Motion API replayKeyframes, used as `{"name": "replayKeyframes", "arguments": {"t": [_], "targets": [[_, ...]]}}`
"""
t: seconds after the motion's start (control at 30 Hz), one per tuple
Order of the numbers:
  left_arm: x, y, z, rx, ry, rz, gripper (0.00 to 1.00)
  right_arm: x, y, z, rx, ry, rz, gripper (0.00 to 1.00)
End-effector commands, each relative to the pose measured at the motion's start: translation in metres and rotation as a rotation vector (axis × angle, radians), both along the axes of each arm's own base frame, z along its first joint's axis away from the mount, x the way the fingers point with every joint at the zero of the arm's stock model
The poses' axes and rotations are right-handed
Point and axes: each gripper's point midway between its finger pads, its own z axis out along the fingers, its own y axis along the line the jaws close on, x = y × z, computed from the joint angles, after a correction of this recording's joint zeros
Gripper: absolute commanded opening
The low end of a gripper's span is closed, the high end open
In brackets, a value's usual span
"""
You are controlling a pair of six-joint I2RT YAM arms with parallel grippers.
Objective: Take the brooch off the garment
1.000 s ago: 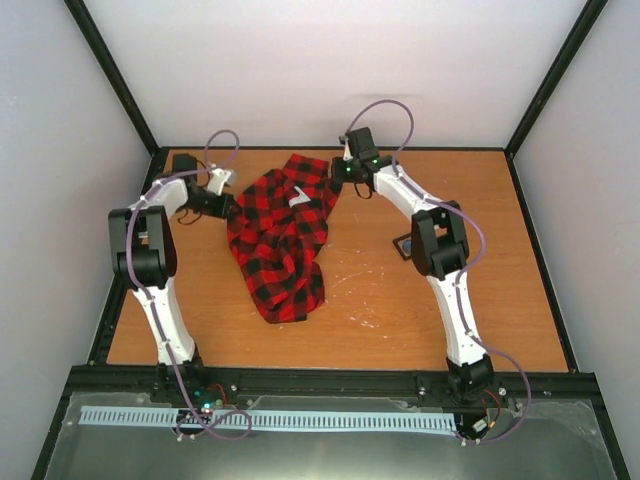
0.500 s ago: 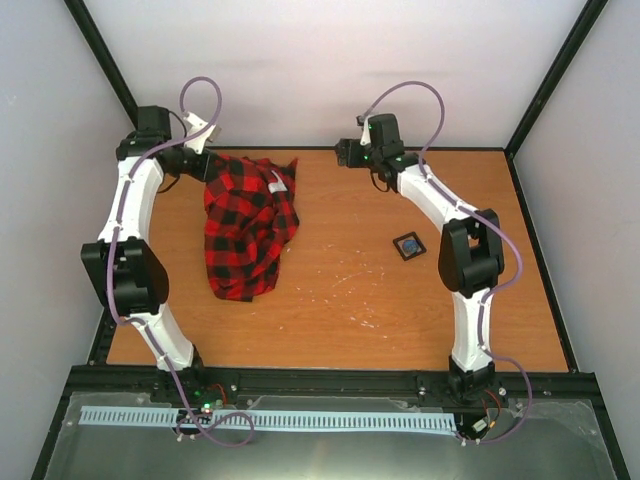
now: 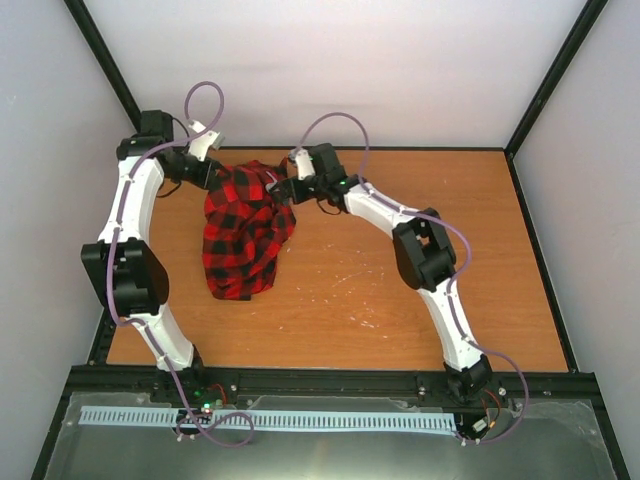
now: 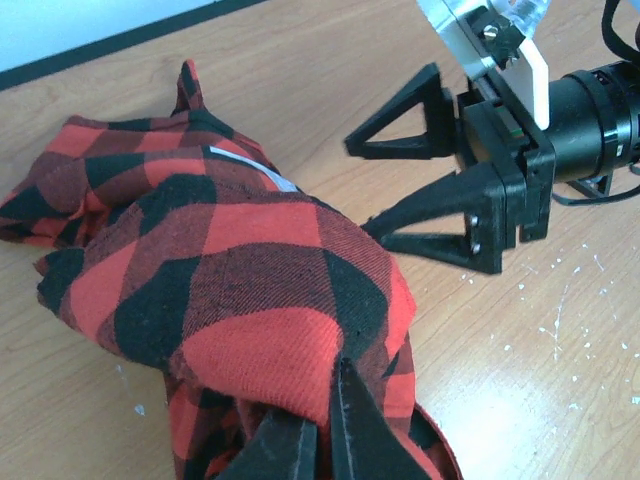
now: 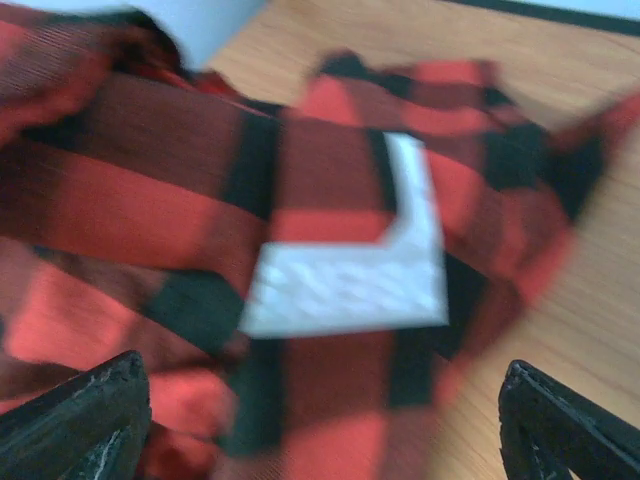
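The garment (image 3: 243, 238), a red-and-black checked shirt, hangs bunched from its top at the back left of the table. My left gripper (image 3: 220, 176) is shut on a fold of its cloth (image 4: 270, 330), with the fingers (image 4: 352, 425) pinched together at the bottom of the left wrist view. My right gripper (image 3: 283, 190) stands open just right of the garment's top, and its black fingers (image 4: 430, 225) show wide apart beside the cloth. In the blurred right wrist view the white L-shaped brooch (image 5: 350, 275) lies ahead of the open right gripper (image 5: 322, 365). The brooch is in view.
The wooden table (image 3: 480, 250) is bounded by a black frame at the back (image 3: 430, 149) and white walls all round. My right arm's elbow (image 3: 425, 250) hangs over the table right of centre. White specks (image 3: 350, 290) mark the wood.
My right gripper has opened and swung left from the back of the table to the garment's upper right edge. The left gripper still holds the garment raised.
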Motion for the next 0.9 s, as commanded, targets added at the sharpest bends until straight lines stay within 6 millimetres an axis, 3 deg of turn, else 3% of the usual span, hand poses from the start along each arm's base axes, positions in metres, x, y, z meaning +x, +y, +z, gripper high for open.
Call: {"name": "replayKeyframes", "arguments": {"t": [0.0,0.17,0.23,0.33,0.37,0.43,0.47,0.53,0.57,0.6,0.7,0.77,0.87], "targets": [[-0.012,-0.004,0.001,0.001,0.009,-0.024,0.01,-0.014,0.044,0.005,0.042,-0.039,0.149,0.9],[-0.012,-0.005,0.007,-0.003,-0.002,-0.023,0.01,-0.015,0.058,-0.02,-0.004,-0.01,0.13,0.78],[-0.011,-0.005,0.013,-0.003,-0.012,-0.022,0.01,-0.003,0.05,-0.034,-0.078,-0.006,0.048,0.66],[-0.011,-0.006,0.025,-0.01,-0.03,-0.022,0.01,0.018,0.03,-0.036,-0.175,-0.034,-0.058,0.55],[-0.011,-0.007,0.03,-0.013,-0.041,-0.022,0.01,0.024,0.02,-0.036,-0.203,-0.04,-0.105,0.48],[-0.01,-0.007,0.042,-0.014,-0.067,-0.02,0.01,0.034,-0.001,-0.028,-0.193,-0.032,-0.159,0.21],[-0.009,-0.007,0.049,-0.015,-0.085,-0.019,0.01,0.035,-0.011,-0.028,-0.161,0.001,-0.165,0.12],[-0.007,-0.007,0.063,-0.015,-0.121,-0.014,0.01,0.037,-0.032,-0.012,-0.072,0.032,-0.198,0.03],[-0.005,-0.006,0.07,-0.015,-0.138,-0.008,0.01,0.038,-0.044,0.003,-0.032,0.014,-0.218,0.03],[-0.003,-0.006,0.079,-0.012,-0.163,-0.003,0.01,0.033,-0.057,0.005,-0.018,0.009,-0.236,0.03],[0.005,-0.001,0.104,0.014,-0.24,0.021,0.01,0.023,-0.085,0.048,0.031,-0.077,-0.281,0.03],[0.012,0.005,0.114,0.046,-0.289,0.047,0.01,0.01,-0.101,0.087,0.075,-0.147,-0.298,0.03],[0.023,0.018,0.125,0.11,-0.355,0.107,0.01,-0.01,-0.12,0.12,0.117,-0.214,-0.318,0.03]]}}
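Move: From the open right hand, the white brooch lies about 3 cm ahead, 4 cm left and 4 cm below. The raised fold in the left gripper is roughly 10 cm left, 2 cm back and 12 cm higher; the hanging garment's body lies some 8 cm back, 5 cm left and 7 cm below. From the left hand, the brooch is about 8 cm right, 4 cm ahead and 15 cm below. Right hand dips left, pinches the white brooch, pulls some 15 cm right; left, still gripping fabric, rises 8 cm. ##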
